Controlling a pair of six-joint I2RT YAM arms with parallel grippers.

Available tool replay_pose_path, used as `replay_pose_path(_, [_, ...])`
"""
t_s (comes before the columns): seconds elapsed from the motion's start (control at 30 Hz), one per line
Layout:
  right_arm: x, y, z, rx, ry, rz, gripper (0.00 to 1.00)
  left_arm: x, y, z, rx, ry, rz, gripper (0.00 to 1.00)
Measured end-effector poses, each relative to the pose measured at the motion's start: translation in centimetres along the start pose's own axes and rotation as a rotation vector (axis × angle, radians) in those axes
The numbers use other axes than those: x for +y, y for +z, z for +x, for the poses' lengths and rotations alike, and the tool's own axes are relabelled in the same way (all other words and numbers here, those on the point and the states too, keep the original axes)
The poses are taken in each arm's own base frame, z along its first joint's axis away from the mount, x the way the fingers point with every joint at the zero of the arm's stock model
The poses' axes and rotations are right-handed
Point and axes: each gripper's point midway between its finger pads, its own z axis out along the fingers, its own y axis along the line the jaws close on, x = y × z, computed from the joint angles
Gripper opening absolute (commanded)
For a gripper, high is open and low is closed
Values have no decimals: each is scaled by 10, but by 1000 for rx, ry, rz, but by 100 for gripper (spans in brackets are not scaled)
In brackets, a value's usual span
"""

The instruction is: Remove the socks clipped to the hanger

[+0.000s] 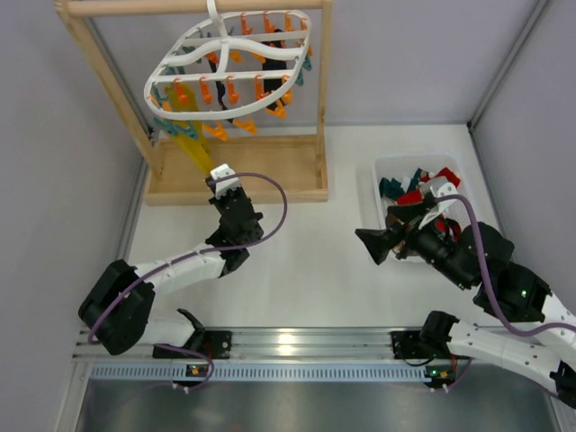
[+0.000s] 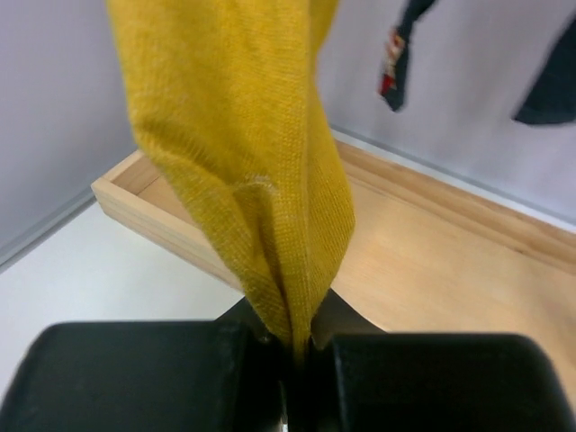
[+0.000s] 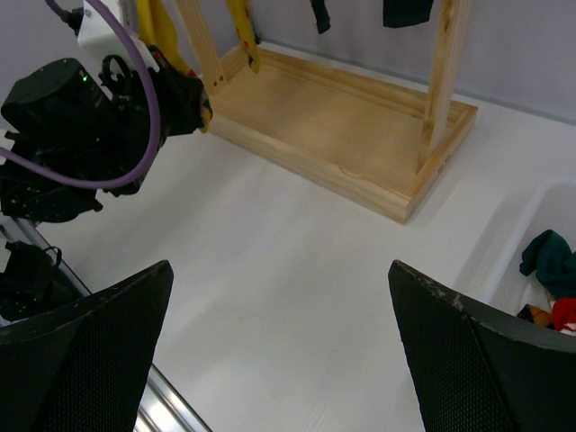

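Observation:
The white oval hanger (image 1: 167, 59) hangs tilted from the wooden frame (image 1: 236, 171), ringed with orange and teal clips. A mustard yellow sock (image 1: 193, 148) stretches down from its left side to my left gripper (image 1: 220, 183). In the left wrist view the yellow sock (image 2: 243, 135) runs straight into the left gripper (image 2: 297, 346), which is shut on its lower end. Dark socks (image 2: 400, 54) still hang behind it, and a dark sock (image 1: 274, 70) shows under the ring. My right gripper (image 1: 378, 238) stands open over the table with nothing between its fingers (image 3: 90, 360).
A white bin (image 1: 454, 171) at the right holds red, teal and dark socks. The right wrist view shows a teal sock (image 3: 551, 261) in it. The wooden frame's base tray (image 3: 333, 117) lies between its uprights, with the left arm (image 3: 81, 126) beside it. A metal rail (image 1: 297, 342) runs along the near edge.

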Motion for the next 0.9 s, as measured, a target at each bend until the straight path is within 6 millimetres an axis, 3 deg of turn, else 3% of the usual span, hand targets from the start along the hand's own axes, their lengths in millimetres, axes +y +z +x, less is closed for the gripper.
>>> replay_pose_path(0.2, [-4,-5,-19,-26,10,33,99,-13,-25,2,10,88,54,0])
replay_pose_path(0.37, [-3,3,-30,-8,8,59,99,-30,-42,5,14,178,99,0])
replay_pose_path(0.6, [16,36,-67,14,-15,47,99,-59,-55,4,9,289,148,0])
replay_pose_path(0.9, [47,83,-86,88,-68,-26,99,-119,-59,-6,-12,407,169,0])
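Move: The left hand already pinches the yellow sock's toe; the teal clips holding its top are some 16 cm above, 6 cm ahead and 6 cm left. The wooden tray's middle is about 11 cm ahead, 1 cm right and 22 cm down; a black sock hangs 20 cm ahead, 5 cm right, 12 cm up. From the open right hand, those clips are roughly 25 cm ahead, 38 cm left and 5 cm up, the sock bin 17 cm ahead, 17 cm right, 33 cm down. Left hand drags the pinched sock about 13 cm right; open right hand rises and goes left towards its clips. ##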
